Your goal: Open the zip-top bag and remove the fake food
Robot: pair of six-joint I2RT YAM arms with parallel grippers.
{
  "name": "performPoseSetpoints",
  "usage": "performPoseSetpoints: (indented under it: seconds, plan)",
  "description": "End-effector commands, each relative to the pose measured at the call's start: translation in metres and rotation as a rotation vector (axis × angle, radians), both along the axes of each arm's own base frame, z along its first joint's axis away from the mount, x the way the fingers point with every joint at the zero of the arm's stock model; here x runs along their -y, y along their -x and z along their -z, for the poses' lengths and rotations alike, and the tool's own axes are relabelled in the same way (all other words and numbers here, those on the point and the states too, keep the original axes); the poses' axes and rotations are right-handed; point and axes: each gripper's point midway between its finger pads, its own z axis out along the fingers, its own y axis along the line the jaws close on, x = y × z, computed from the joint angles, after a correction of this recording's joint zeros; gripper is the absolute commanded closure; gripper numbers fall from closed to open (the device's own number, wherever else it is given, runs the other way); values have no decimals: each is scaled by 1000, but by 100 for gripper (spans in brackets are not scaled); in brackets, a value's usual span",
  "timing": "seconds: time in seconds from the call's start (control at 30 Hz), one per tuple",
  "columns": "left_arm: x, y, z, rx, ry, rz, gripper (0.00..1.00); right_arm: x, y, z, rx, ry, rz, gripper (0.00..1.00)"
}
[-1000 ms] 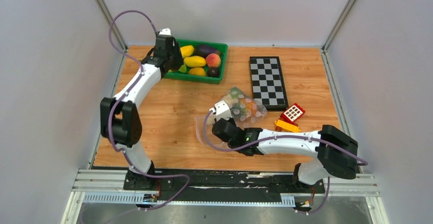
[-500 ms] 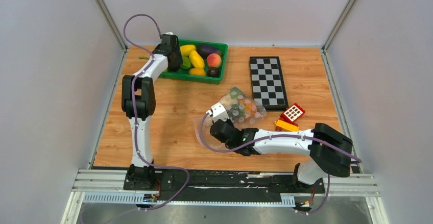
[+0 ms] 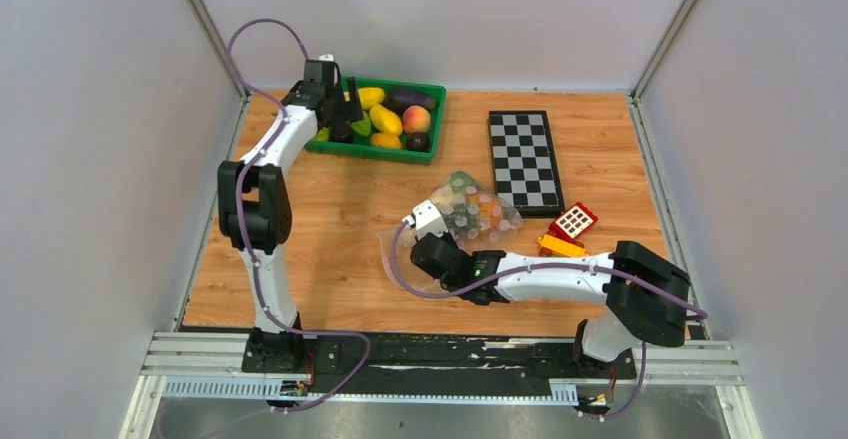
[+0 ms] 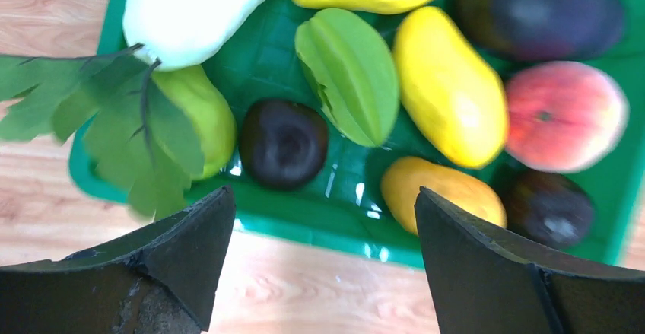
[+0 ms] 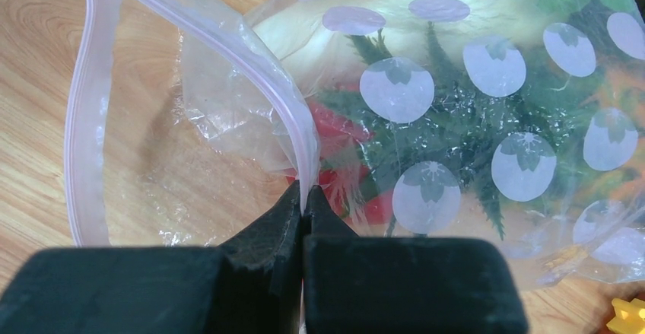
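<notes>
The zip-top bag (image 3: 475, 209) lies mid-table, clear with pale round dots, its mouth (image 5: 84, 121) gaping toward the left. My right gripper (image 5: 304, 193) is shut on its pink zip strip (image 5: 262, 83). Inside the bag show fake food pieces: something red (image 5: 335, 132) and spiky green leaves (image 5: 456, 121). My left gripper (image 4: 323, 197) stands open over the near rim of the green tray (image 4: 304, 231), with nothing between its fingers. In the tray's left end lie a white radish (image 4: 190, 7) with green leaves (image 4: 114, 121) and a green pear (image 4: 205, 113).
The tray (image 3: 420, 154) at the back left also holds yellow fruits (image 4: 449, 83), a peach (image 4: 563, 113), an eggplant (image 4: 540, 11), dark round fruits (image 4: 283, 142) and a ribbed green piece (image 4: 350, 75). A chessboard (image 3: 523, 159) lies at back right. A red-yellow toy block (image 3: 570, 229) sits by the right arm.
My left gripper has opened over the tray's left end, and that arm's elbow has shifted. The right gripper has stayed almost in place and keeps its pinch on the zip strip.
</notes>
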Motion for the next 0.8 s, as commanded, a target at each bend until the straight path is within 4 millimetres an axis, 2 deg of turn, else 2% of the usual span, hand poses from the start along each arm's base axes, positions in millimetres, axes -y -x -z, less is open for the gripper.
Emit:
performPoseSetpoints:
  seconds: [0.0,0.1,0.13,0.3,0.37,0.57,0.7,0.77]
  plan:
    - [20,31,-95,163,130,52,6,-9,-9,-28,44,-49,3,100]
    - [35,65,-111,179,183,89,6,-9,-11,-35,59,-53,10,100]
    - [40,80,-104,160,193,95,6,-9,-12,-36,63,-55,11,100]
    - [64,150,-101,166,259,157,6,-9,-14,-50,86,-70,14,100]
    - [73,180,-107,199,300,191,6,-8,-15,-56,99,-69,13,100]
    - [91,256,-87,178,401,255,7,-4,-18,-74,135,-68,22,100]
    - [113,298,-71,147,520,305,10,-4,-19,-81,141,-82,31,100]
    - [122,313,-67,137,556,326,13,-3,-20,-83,142,-80,37,100]
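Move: Over the tray's near side, the left hand is open and empty; the bag's mouth lies some 30 cm back, 16 cm to its right and 5 cm lower. The avocado sits in the tray about 6 cm ahead of the left hand and 2 cm to its left. From the right hand, which pinches the lip, the mouth's middle is 2 cm ahead and 5 cm left, the red food 4 cm straight ahead, the bag's filled body 11 cm ahead and 8 cm right. Pulling back from the tray towards the bag's open mouth, the left hand first climbs about 10 cm, then sweeps roughly 30 cm back and 10 cm right while sinking a little, fingers wide, turning clockwise with its left side dropping. The right hand keeps its pinch on the lip and raises it some 5 cm, mostly late on. ##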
